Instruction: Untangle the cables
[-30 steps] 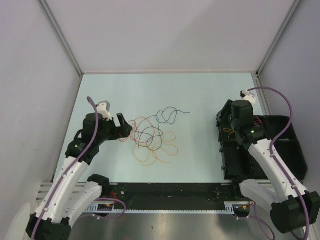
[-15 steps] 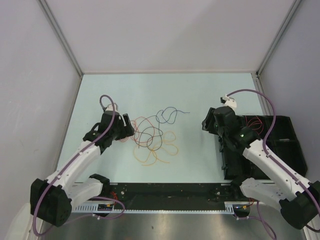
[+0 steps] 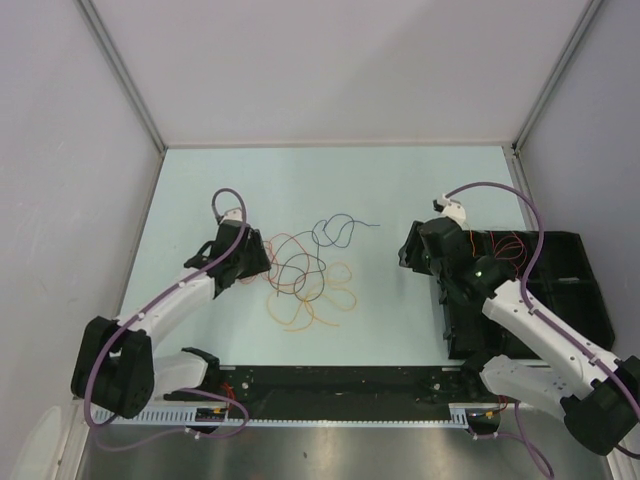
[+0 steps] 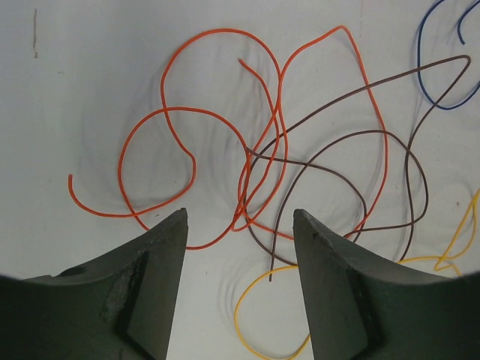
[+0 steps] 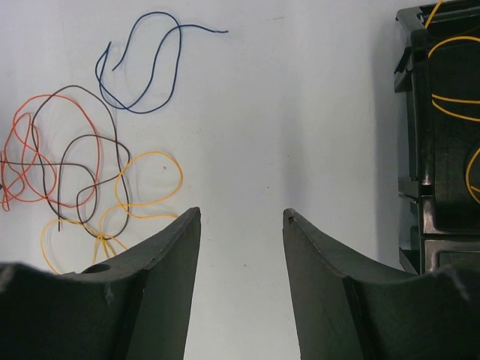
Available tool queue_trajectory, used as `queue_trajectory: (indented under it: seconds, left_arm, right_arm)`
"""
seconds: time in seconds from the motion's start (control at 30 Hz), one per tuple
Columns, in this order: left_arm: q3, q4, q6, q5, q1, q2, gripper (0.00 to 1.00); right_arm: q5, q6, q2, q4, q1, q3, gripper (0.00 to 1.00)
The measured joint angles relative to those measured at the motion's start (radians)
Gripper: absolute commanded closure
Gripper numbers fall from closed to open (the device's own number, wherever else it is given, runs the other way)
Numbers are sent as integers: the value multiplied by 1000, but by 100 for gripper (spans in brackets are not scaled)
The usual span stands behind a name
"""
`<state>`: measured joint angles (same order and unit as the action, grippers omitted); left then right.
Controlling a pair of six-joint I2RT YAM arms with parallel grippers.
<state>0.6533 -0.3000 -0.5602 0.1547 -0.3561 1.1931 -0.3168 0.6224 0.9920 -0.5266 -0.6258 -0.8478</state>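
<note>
The cables (image 3: 305, 275) lie in one loose tangle in the middle of the pale table. A red cable (image 4: 163, 75) loops at its left, crossed by a dark brown one (image 4: 409, 172). An orange-yellow cable (image 4: 236, 315) curls nearest the arms, and a dark blue cable (image 5: 97, 71) lies at the far right of the tangle. My left gripper (image 3: 255, 262) hovers at the tangle's left edge. In the left wrist view that gripper (image 4: 240, 214) is open, with red, brown and yellow strands below the gap and nothing pinched. My right gripper (image 5: 241, 211) is open over bare table to the right of the tangle.
A black bin (image 3: 570, 290) stands at the right edge of the table, with loose yellow and red wires (image 5: 450, 101) inside. Grey walls close in the left, far and right sides. A black rail (image 3: 340, 385) runs along the near edge between the arm bases.
The left arm has stretched toward the tangle and its jaws have narrowed. The right arm has swung left, from over the bin to the table beside the cables.
</note>
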Motion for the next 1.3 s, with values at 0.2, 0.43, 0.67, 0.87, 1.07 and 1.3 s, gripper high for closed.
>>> queue_trajectory:
  seconds: [0.2, 0.43, 0.67, 0.87, 1.07, 1.3]
  left_arm:
    - [-3, 40, 2, 0, 0, 89, 45]
    - [-5, 70, 13, -1, -1, 147, 100]
    - [-5, 46, 19, -2, -2, 111, 100]
    - [84, -101, 21, -13, -16, -114, 100]
    - [304, -180, 73, -130, -18, -308, 100]
    - [335, -158, 158, -359, -19, -523, 100]
  right_arm:
    - [2, 7, 6, 0, -8, 10, 48]
    - [0, 10, 6, -1, -14, 12, 49]
    - [0, 14, 3, -5, -18, 14, 49]
    - [44, 9, -27, 13, -24, 16, 49]
    - [209, -10, -55, 139, -39, 16, 48]
    - [378, -13, -47, 303, -139, 15, 46]
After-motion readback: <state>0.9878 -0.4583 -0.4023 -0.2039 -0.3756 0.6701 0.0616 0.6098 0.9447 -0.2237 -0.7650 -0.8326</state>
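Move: The red cable lies loose beneath the left hand's open fingers, its middle some 4 cm ahead and about 4 cm below, with its nearest strands almost between the fingertips. The dark cable tangled with it is centred roughly 7 cm to the right and 3 cm ahead; the yellow one sits about 10 cm right and 4 cm back, the blue one 16 cm right and 10 cm ahead. From the right hand, the red cable is about 26 cm left, 6 cm ahead and 14 cm lower. Down about 4 cm onto the near strands of the red cable, the left hand shuts its fingers and pinches them, then climbs quickly some 30 cm, easing back and a little right late on, fingers tipping up and swinging clockwise. The right hand, empty and half open, barely stirs, then moves left about 11 cm towards the red cable, rising and turning counter-clockwise. ##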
